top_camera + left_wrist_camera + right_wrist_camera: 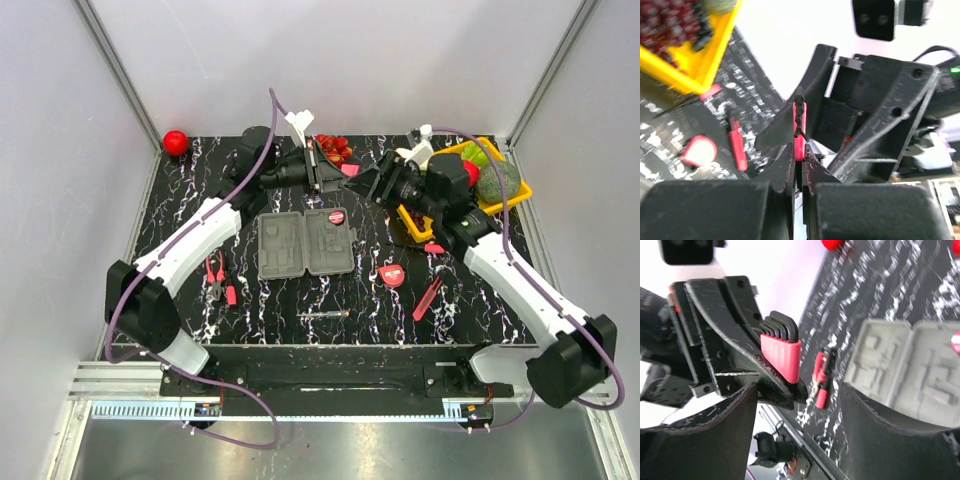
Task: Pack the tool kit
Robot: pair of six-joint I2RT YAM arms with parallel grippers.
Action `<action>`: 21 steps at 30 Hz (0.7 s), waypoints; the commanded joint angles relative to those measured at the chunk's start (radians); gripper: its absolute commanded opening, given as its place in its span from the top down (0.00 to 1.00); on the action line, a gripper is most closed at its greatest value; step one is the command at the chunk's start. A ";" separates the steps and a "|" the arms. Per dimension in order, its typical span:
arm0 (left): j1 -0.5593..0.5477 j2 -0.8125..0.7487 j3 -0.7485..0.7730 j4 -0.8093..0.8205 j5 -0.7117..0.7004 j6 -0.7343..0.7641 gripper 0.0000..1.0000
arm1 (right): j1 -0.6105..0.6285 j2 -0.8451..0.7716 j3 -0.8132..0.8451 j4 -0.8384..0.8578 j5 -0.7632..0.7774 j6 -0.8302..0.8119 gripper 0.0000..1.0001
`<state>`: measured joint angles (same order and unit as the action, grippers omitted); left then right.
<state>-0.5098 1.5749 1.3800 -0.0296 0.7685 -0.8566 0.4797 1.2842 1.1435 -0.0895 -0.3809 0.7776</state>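
Observation:
The grey tool kit case [305, 243] lies open and flat mid-table, with a round red tool [337, 216] at its right top corner. Above the table's back, my left gripper [322, 175] is shut on a red holder of black hex keys [799, 132], pinched edge-on between its fingertips [800, 160]. In the right wrist view the hex key set [782, 357] sits in the left arm's black fingers [740, 330]. My right gripper [799, 390] faces it, open, its jaws wide apart on either side. Red-handled pliers [215, 278], a screwdriver [325, 315], a red tape measure [394, 274] and a red knife [428, 298] lie loose.
A yellow tray [500, 180] of fruit stands at the back right, under the right arm. Red berries [333, 148] lie at the back centre and a red ball [176, 142] in the back left corner. A small red piece [434, 248] lies by the tray.

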 commanded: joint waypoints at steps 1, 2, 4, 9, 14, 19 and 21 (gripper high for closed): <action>0.004 -0.065 0.063 0.319 0.153 -0.215 1.00 | 0.002 -0.085 0.002 0.258 0.008 0.060 0.32; 0.005 -0.070 0.074 0.345 0.166 -0.235 1.00 | 0.000 -0.095 0.010 0.293 0.011 0.066 0.33; 0.005 -0.070 0.109 0.364 0.187 -0.260 1.00 | 0.000 -0.108 0.030 0.358 0.002 0.065 0.35; 0.005 -0.073 0.136 0.404 0.210 -0.311 1.00 | 0.002 -0.100 0.117 0.376 -0.030 0.032 0.33; 0.005 -0.072 0.116 0.499 0.233 -0.390 1.00 | 0.002 -0.100 0.136 0.384 -0.042 0.029 0.34; 0.005 -0.085 0.116 0.493 0.230 -0.375 1.00 | 0.002 -0.085 0.147 0.381 -0.098 0.040 0.48; 0.007 -0.088 0.122 0.450 0.226 -0.348 1.00 | 0.002 -0.080 0.144 0.382 -0.128 0.043 0.52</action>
<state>-0.5076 1.5333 1.4792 0.3904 0.9733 -1.2152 0.4797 1.1965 1.2472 0.2497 -0.4351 0.8204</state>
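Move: The hex key set is already in the left fingers, centred some 2 cm to the right of that hand and 1 cm ahead. From the open right hand it lies about 4 cm left, 3 cm ahead and 2 cm higher. The open tool case is about 30 cm below the hands: 2 cm back and 7 cm left of the left hand, 2 cm back and 13 cm left of the right. From the right hand the strawberries lie some 17 cm ahead, 8 cm left and 28 cm down. Both hands climb away from the tool case: the left keeps its shut grip on the hex key set, going up about 13 cm and back 5 cm while its fingers tilt upward and swing a little clockwise. The right rises some 16 cm, easing back a little and tipping its fingers up by nearly 30 degrees, so that its open fingers line up either side of the set's red holder; they narrow partway near the end, with no touch on the holder to be seen. ##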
